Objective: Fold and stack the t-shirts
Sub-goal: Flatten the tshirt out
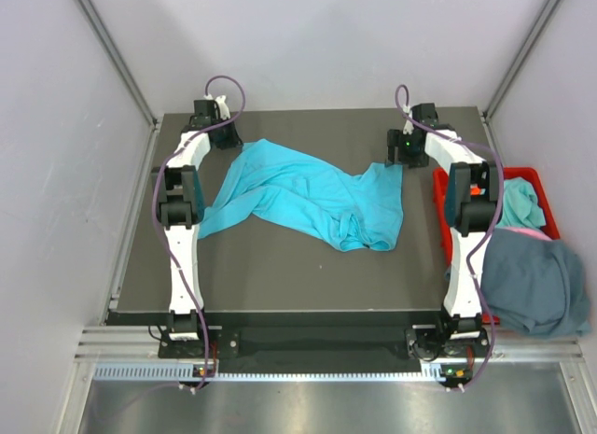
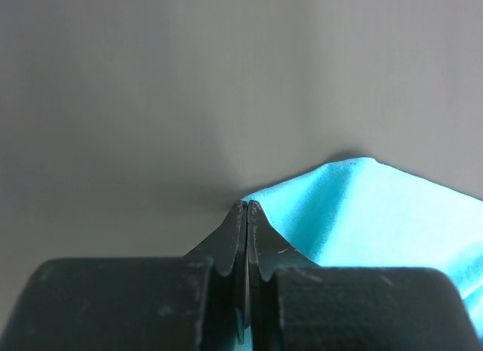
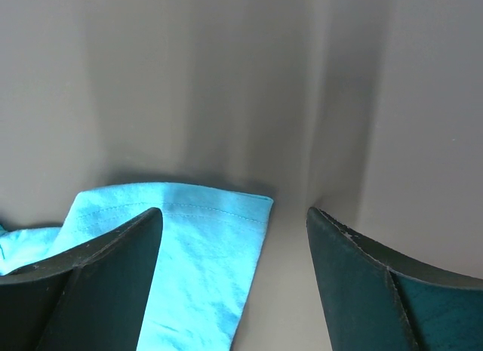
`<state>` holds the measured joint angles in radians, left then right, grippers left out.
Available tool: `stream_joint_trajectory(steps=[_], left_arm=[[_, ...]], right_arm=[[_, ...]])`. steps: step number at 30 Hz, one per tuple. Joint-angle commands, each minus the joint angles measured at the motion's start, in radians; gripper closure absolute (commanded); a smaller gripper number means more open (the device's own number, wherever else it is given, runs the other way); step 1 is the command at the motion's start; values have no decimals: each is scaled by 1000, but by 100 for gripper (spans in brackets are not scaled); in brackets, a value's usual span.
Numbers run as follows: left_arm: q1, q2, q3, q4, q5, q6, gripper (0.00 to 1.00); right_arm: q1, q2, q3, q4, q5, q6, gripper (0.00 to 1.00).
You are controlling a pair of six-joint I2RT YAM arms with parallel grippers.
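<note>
A bright turquoise t-shirt (image 1: 298, 196) lies crumpled and twisted across the middle of the dark table. My left gripper (image 1: 229, 138) is at the shirt's far left corner. In the left wrist view its jaws (image 2: 247, 204) are shut, with a sliver of the turquoise cloth (image 2: 377, 215) pinched between them. My right gripper (image 1: 403, 159) is at the far right corner. It (image 3: 234, 211) stands open, with the hemmed corner of the shirt (image 3: 204, 253) lying on the table between the fingers, nearer the right one.
A red bin (image 1: 522, 171) stands off the table's right edge. A slate blue-grey shirt (image 1: 532, 285) drapes over its near end, a teal one (image 1: 522, 205) lies inside, and a pink edge (image 1: 527, 233) shows between them. Grey walls close in behind and beside the table.
</note>
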<state>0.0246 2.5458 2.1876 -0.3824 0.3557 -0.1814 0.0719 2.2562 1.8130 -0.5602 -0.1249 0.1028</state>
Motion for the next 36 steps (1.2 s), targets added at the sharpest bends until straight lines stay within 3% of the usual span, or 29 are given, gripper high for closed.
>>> stream_joint_trajectory(steps=[1, 8, 13, 14, 15, 17, 26, 36], left_arm=[[5, -22, 8, 13, 22, -1, 100], [5, -45, -12, 19, 16, 7, 100], [5, -48, -12, 17, 11, 8, 100], [3, -48, -12, 16, 12, 8, 100], [3, -51, -14, 16, 11, 10, 100], [5, -53, -22, 16, 8, 14, 100], [9, -120, -40, 27, 5, 22, 100], [15, -421, -61, 4, 0, 77, 100]], right_arm=[[11, 16, -24, -10, -38, 24, 23], [8, 54, -15, -24, -44, 28, 41], [9, 55, -17, -24, -39, 25, 46], [9, 59, -17, -24, -36, 21, 60], [9, 60, -15, -27, -32, 20, 80], [8, 62, -9, -36, -35, 17, 100], [9, -53, -15, -9, 24, 5, 100], [14, -233, 141, -43, 36, -46, 100]])
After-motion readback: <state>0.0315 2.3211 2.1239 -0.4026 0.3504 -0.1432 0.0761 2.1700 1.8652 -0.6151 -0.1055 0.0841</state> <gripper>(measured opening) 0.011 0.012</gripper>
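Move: The t-shirt's right corner lies between the right hand's open fingers, some 1 cm ahead and 1 cm to the right, about 1 cm below; a crumpled fold is roughly 17 cm back and 13 cm left, the red bin's middle about 21 cm back and 26 cm right. The shirt's left corner is right at the left hand's shut fingertips, level with them and about 1 cm below; the shirt's far point is 1 cm ahead and 6 cm right. The t-shirt's right corner is pinched as the right hand eases under a centimetre left and down and shuts its fingers fully, then lifts quickly by about 6 cm, keeping its grip. At the left corner, the left hand stays put with its fingers shut, then rises fast, some 11 cm, tilting up slightly and coming away without the cloth. ##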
